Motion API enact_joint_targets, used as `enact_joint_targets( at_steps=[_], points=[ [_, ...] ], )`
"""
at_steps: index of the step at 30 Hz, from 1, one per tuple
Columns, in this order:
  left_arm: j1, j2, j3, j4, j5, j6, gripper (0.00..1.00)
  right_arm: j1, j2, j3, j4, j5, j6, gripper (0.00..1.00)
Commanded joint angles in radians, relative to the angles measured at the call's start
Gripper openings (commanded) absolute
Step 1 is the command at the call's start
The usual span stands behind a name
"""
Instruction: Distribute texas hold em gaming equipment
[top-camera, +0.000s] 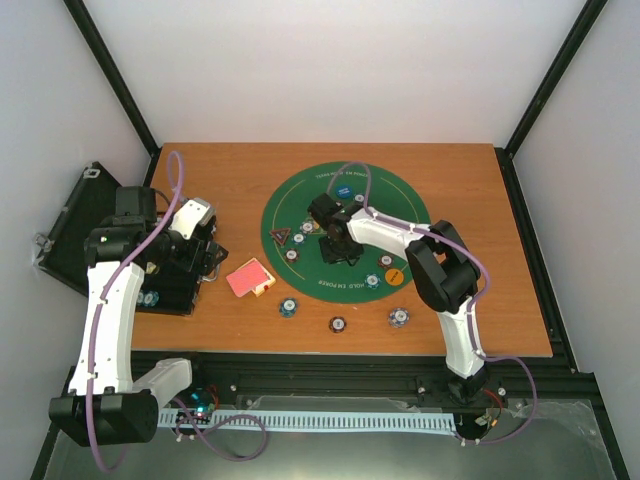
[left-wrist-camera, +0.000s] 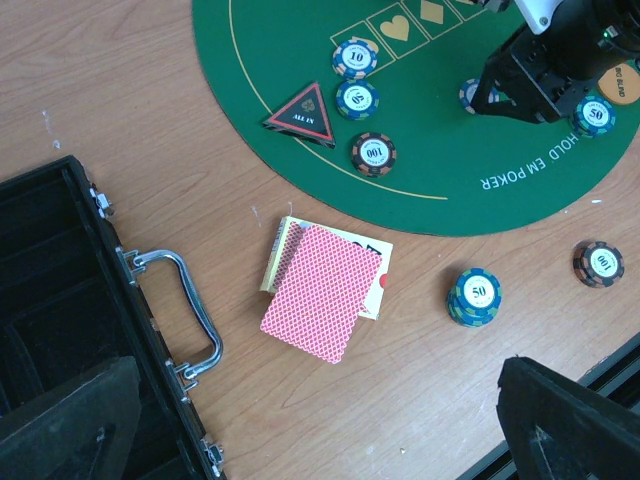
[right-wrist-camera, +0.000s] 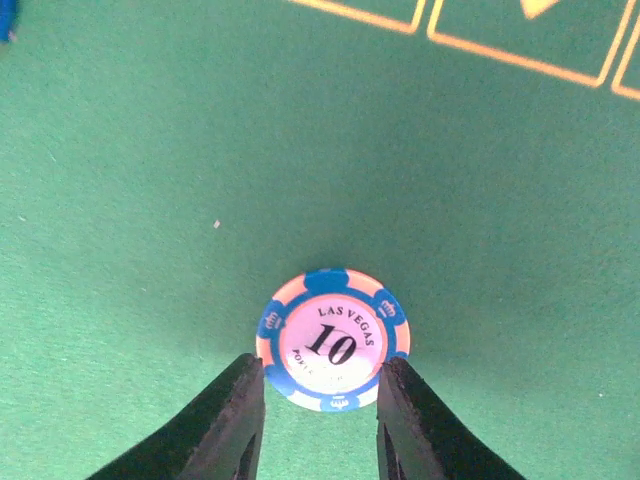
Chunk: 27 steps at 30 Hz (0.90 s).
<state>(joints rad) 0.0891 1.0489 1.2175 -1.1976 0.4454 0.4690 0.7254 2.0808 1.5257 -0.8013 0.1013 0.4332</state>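
Observation:
My right gripper (right-wrist-camera: 320, 410) is low over the green felt mat (right-wrist-camera: 150, 150), just above a blue-and-pink "10" chip (right-wrist-camera: 332, 338) that lies flat, its fingertips not yet gripping it. In the top view it (top-camera: 335, 245) sits mid-mat. My left gripper (left-wrist-camera: 318, 400) hangs open over bare wood beside the case, holding nothing. The red-backed card deck (left-wrist-camera: 322, 290) lies just beyond it. A black red-edged triangle marker (left-wrist-camera: 303, 113) and three chips (left-wrist-camera: 357, 99) rest on the mat's left edge. An orange button (top-camera: 396, 275) and a blue button (top-camera: 343, 190) are on the mat.
The open black case (left-wrist-camera: 60, 300) with its metal handle (left-wrist-camera: 185, 300) lies at the table's left. Off the mat on the wood stand a "50" chip stack (left-wrist-camera: 474, 297), a "100" chip (left-wrist-camera: 600, 263) and another chip (top-camera: 399, 318). A black rail (top-camera: 350, 375) runs along the near edge.

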Motion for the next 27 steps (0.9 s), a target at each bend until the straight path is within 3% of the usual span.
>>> enact_joint_targets(
  at_steps=[1,5,7,13,27],
  points=[
    [0.006,-0.013,0.006,0.004,0.009,0.017,1.00,0.011,0.002,0.072,-0.028,0.037,-0.002,0.31],
    [0.006,-0.015,0.004,0.005,0.008,0.018,1.00,0.011,0.019,0.152,-0.077,0.055,-0.012,0.32],
    [0.006,-0.014,0.001,0.004,0.006,0.022,1.00,0.012,0.016,0.150,-0.083,0.060,-0.011,0.46],
    [0.005,-0.012,-0.004,0.009,0.009,0.023,1.00,0.012,-0.009,0.034,-0.029,0.048,-0.002,0.58],
    [0.006,-0.015,-0.006,0.007,0.009,0.023,1.00,0.014,0.011,-0.022,0.020,0.000,-0.002,0.59]
  ],
)
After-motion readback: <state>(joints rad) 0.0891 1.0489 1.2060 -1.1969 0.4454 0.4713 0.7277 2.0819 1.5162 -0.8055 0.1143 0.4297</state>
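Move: Just under the right hand's half-closed fingertips, some 1 cm ahead and 2 cm below, the pale 10 chip lies flat on the green mat. The blue 50 chip is about 5 cm back and 7 cm to the right of the hand, a dark chip roughly 10 cm right and level with it, the dark 100 chip about 11 cm left and 1 cm ahead. From the left hand the 10 chip is about 11 cm ahead, 24 cm right and 24 cm below. Backing off the 10 chip without it, the right hand lifts about 4 cm, drifting forward 2 to 3 cm and a little left. Near the top the fingers spread from narrower than the chip to clearly wider; the hand then sinks back the way it came, ending almost where it began, open fingers on either side of the chip. The wrist tips about 5 degrees and returns. ##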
